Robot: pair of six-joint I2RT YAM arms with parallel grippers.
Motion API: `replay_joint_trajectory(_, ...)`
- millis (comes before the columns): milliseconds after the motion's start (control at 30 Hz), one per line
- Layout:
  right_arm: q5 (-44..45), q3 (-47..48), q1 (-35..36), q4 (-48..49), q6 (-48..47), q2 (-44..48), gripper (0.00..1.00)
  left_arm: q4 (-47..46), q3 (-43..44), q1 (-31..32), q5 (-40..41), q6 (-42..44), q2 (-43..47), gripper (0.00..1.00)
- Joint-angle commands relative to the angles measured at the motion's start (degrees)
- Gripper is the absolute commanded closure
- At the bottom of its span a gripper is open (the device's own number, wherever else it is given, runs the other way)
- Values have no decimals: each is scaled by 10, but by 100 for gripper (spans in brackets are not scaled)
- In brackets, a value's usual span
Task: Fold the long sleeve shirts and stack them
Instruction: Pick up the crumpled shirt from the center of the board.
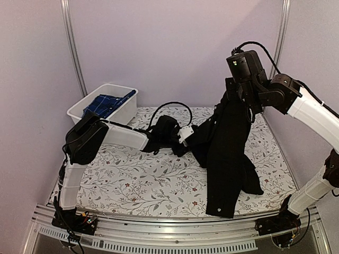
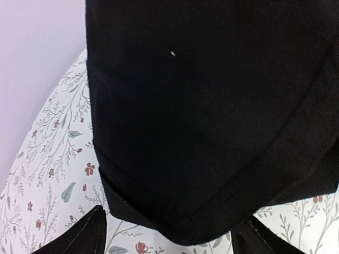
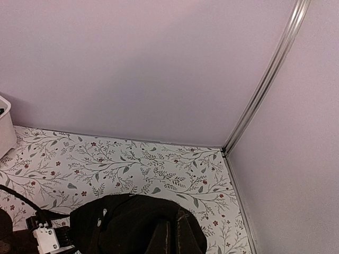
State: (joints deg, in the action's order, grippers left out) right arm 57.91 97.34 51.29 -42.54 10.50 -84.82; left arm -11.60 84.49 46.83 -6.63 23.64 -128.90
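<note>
The black shirt (image 1: 225,153) hangs from my raised right gripper (image 1: 234,91), which is shut on its top; its hem trails on the table at the front. In the right wrist view the cloth (image 3: 132,225), with its small pale buttons, is bunched over the right gripper (image 3: 172,239). My left gripper (image 1: 192,138) is low at mid-table against the shirt's left edge. It is open (image 2: 175,239), with a hemmed corner of the black cloth (image 2: 212,106) between its fingertips (image 2: 90,235), not pinched. The dark blue plaid shirt (image 1: 108,103) lies in the white tub.
The white plastic tub (image 1: 127,108) stands at the back left corner of the floral table cover (image 1: 137,180). A black cable (image 1: 169,106) loops above the left wrist. Purple walls and metal posts (image 1: 74,47) enclose the back and sides.
</note>
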Motion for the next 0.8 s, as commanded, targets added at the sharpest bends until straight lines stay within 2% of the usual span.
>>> replay_joint_trajectory(0,4,17,-4,-1,8,20,100,-78,10,11,65,-9,-2,22)
replay_joint_trajectory(67,8,18,-6,-1,8,21,100,-101,10,16,65,-19,-5,28)
replay_joint_trajectory(133,7,19,-11,0,9,21,100,-119,10,23,65,-26,-4,39)
replay_joint_trajectory(233,3,17,-17,9,7,25,100,-168,-15,28,108,-38,16,73)
replay_joint_trajectory(333,1,9,-21,22,1,28,100,-211,-53,27,146,-52,55,99)
replay_joint_trajectory(433,1,4,-25,37,-11,33,100,-238,-87,26,171,-54,109,100)
replay_joint_trajectory(533,8,-2,-28,62,-28,44,100,-225,-101,26,189,-58,170,100)
replay_joint_trajectory(767,43,-44,-29,164,-115,112,100,-114,-85,34,170,-75,346,100)
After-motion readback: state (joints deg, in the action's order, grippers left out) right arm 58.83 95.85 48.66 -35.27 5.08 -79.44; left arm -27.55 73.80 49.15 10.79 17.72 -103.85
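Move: The open left gripper has the shirt's loose hanging edge almost between its fingers: about 3 cm ahead, 2 cm to the right and 3 cm above. The bunch held by the right hand is some 6 cm back, 15 cm right and 35 cm up from the left hand; the white bin stands about 18 cm ahead and 38 cm left. From the right hand, the loose edge lies roughly 8 cm ahead, 14 cm left and 32 cm below. The left fingers shut on the shirt's loose edge, pinching it while the hand eases slightly forward and up, then carry it upward, fast at the end, about 23 cm in all, veering some 5 cm left as the fingertips tilt up. The right hand keeps its grip and drifts a few centimetres up and to the right, away from the left. ##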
